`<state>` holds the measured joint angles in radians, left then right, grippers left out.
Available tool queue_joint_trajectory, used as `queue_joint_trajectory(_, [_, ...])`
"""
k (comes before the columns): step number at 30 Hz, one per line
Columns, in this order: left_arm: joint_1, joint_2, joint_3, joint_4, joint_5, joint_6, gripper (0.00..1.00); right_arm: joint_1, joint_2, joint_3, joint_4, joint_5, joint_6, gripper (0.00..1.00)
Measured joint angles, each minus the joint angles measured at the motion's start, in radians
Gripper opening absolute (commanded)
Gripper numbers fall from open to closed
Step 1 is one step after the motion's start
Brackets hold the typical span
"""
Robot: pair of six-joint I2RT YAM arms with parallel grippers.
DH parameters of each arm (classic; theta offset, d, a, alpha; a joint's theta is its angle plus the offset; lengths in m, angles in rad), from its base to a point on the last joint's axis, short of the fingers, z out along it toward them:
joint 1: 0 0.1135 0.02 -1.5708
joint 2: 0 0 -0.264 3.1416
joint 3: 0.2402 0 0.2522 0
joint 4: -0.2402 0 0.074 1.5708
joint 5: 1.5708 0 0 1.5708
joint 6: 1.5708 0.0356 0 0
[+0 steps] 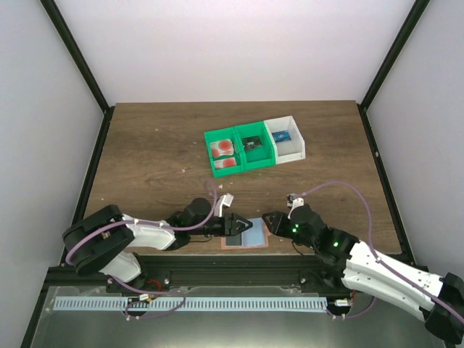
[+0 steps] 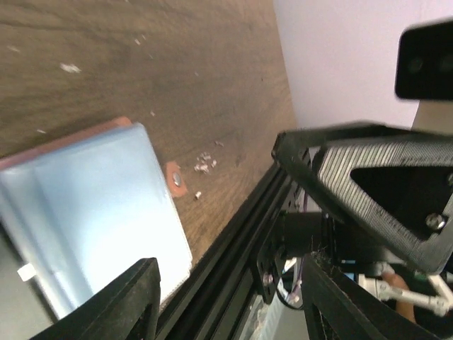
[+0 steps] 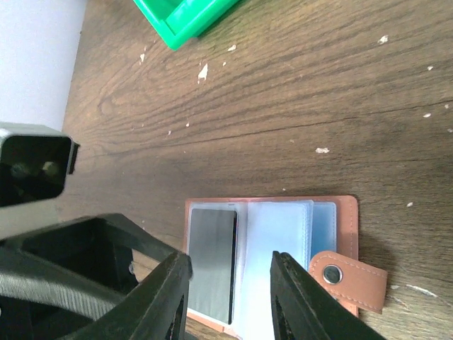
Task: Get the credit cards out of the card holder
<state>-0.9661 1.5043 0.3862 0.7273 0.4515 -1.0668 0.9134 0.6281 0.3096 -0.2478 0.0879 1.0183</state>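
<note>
The card holder (image 1: 250, 237) lies open near the table's front edge, salmon-pink rim up, with blue-grey pocket panels (image 3: 283, 248) and a snap tab (image 3: 347, 276). A dark grey card (image 3: 212, 258) sits in its left pocket. Two pale credit cards with red blots (image 1: 223, 150) lie in the green bin. My left gripper (image 1: 233, 226) hovers at the holder's left side and is open; in its wrist view the gripper (image 2: 226, 304) has nothing between the jaws and the holder (image 2: 99, 205) is beside it. My right gripper (image 3: 230, 297) stands open well above the holder's right end, empty.
A green bin (image 1: 246, 161) with two compartments and a white bin (image 1: 293, 148) stand together at mid-table; each holds small items. The black frame rail (image 2: 233, 234) runs right along the holder's near side. Pale crumbs dot the wood (image 3: 203, 71).
</note>
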Motion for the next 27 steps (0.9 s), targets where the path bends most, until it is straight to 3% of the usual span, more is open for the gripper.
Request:
queue_joint_trajectory(4, [0.044,-0.07,-0.042,-0.042,-0.04,0.009,0.41,0.0,0.052,0.006,0.022,-0.028,-0.001,0.33])
queue_joint_trajectory(11, [0.1,-0.205,-0.125,-0.147,-0.088,0.056,0.0,0.0,0.201,0.04,0.074,-0.109,-0.01,0.33])
queue_joint_trajectory(19, [0.111,-0.266,-0.175,-0.22,-0.117,0.096,0.0,0.015,0.335,0.066,0.179,-0.187,-0.013,0.3])
queue_joint_trajectory(27, [0.114,-0.162,-0.202,-0.197,-0.084,0.113,0.0,0.073,0.492,0.124,0.249,-0.225,-0.013,0.29])
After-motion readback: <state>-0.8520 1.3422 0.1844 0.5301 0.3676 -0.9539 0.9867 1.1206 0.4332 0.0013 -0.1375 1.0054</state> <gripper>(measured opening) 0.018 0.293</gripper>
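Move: The card holder's left edge lies about 7 cm to the left of the left hand, level with it and some 8 cm below; the grey card in its pocket is about 4 cm left of that hand. From the right hand the grey card is roughly 11 cm to the left, 1 cm back and 10 cm down. The light-blue page is about 5 cm to the right hand's left, and the clasp almost straight beneath that hand; both are 1 cm back. Over the grey card the two hands shift left together. The left hand shuts its open fingers on nothing while travelling some 8 cm left, then sinks about 6 cm to bring the closed tips down close by the card holder's left edge. The right follows about 8 cm left and 3 cm down towards the card, slightly back, turning some 15 degrees counter-clockwise, its fingers still partly open. ##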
